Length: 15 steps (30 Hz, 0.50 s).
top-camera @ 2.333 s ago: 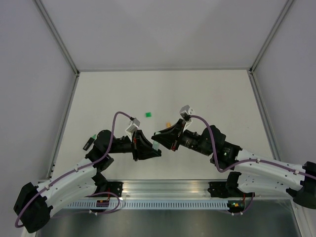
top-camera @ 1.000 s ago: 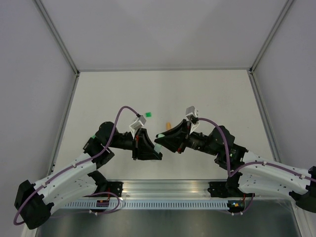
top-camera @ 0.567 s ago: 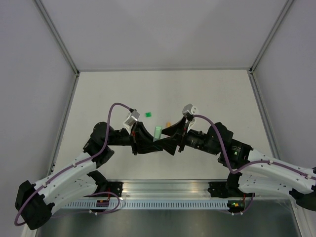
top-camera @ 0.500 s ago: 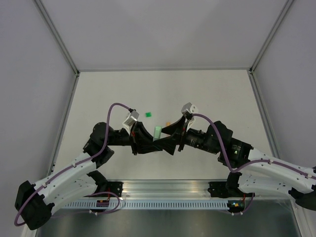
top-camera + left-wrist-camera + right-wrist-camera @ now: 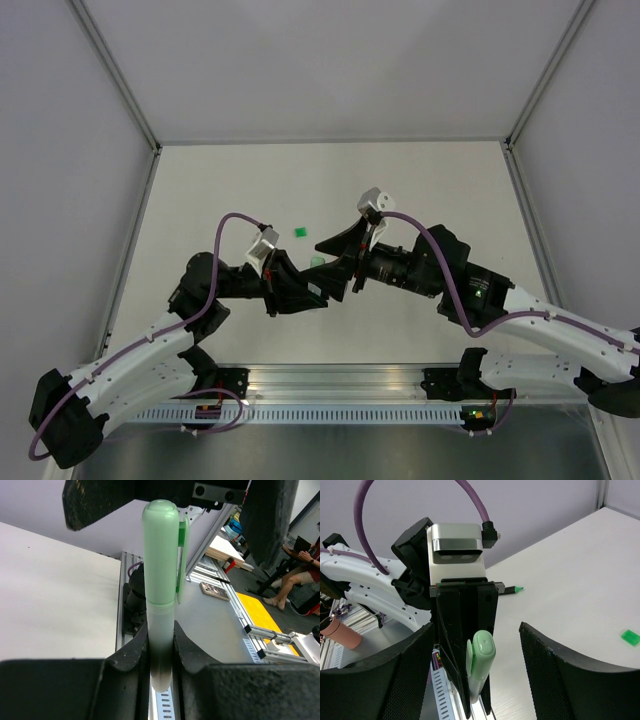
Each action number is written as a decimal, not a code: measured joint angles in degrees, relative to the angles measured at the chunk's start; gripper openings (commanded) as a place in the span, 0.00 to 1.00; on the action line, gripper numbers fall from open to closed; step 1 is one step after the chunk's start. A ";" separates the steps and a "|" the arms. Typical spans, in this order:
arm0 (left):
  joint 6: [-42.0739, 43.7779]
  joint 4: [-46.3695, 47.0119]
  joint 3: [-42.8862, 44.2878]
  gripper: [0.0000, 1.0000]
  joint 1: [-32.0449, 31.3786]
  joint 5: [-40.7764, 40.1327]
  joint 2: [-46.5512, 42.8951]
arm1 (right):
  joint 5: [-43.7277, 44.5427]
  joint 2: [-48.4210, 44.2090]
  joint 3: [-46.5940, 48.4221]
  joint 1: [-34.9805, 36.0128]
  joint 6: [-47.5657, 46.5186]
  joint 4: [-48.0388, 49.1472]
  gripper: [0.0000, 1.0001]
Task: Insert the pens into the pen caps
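A pale mint green pen (image 5: pixel 160 630) stands upright in my left gripper (image 5: pixel 161 647), whose jaws are shut on its lower body. A mint cap (image 5: pixel 161 550) with a clip sits on the pen's top end. My right gripper (image 5: pixel 477 630) is open, its two mesh-faced fingers (image 5: pixel 415 675) wide apart on either side of the capped pen (image 5: pixel 482 655) and not touching it. From above, the two grippers meet at mid-table, left gripper (image 5: pixel 305 290) facing right gripper (image 5: pixel 330 265). A dark pen with a green tip (image 5: pixel 512 588) lies on the table behind. The orange pen is hidden.
One small green cap (image 5: pixel 300 232) lies on the white table (image 5: pixel 420 190) just beyond the grippers, and the right wrist view has that green cap (image 5: pixel 630 637) at its right edge. An aluminium rail (image 5: pixel 340 385) runs along the near edge by the arm bases.
My right gripper has opened and let go of the mint cap, which stays on the pen. Both grippers shifted slightly; the left keeps its hold on the pen.
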 measured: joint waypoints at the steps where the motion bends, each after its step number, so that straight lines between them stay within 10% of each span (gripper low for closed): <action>1: 0.00 0.04 -0.11 0.02 0.00 0.00 -0.07 | 0.00 0.28 0.44 0.00 -0.13 0.00 0.72; 8: 0.00 0.28 -0.55 0.02 0.00 0.00 -0.20 | -0.35 2.56 1.51 0.07 -0.42 0.02 0.58; 15: 0.09 0.44 -0.74 0.02 0.00 0.07 -0.20 | -0.98 3.06 0.24 0.11 -0.02 1.64 0.07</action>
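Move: Just left of the right hand, about 2 cm farther left, level fore and aft and some 2 cm lower, stands the pale green cap on the upright pen. The left hand has that cap about 6 cm above it and 1 cm ahead. Far below on the table, a green square lies some 30 cm ahead, 4 cm left and 38 cm below the right hand, and the capped orange pen about 19 cm ahead, 9 cm right, equally low. Sliding about 1.5 cm left over the cap and then sinking roughly 1.5 cm from a brief small rise, the right hand brings its wide-open fingers around the cap's upper part and closes them, pinching it from both sides without turning the wrist. The left hand stays put and keeps its hold on the pen's lower end. ##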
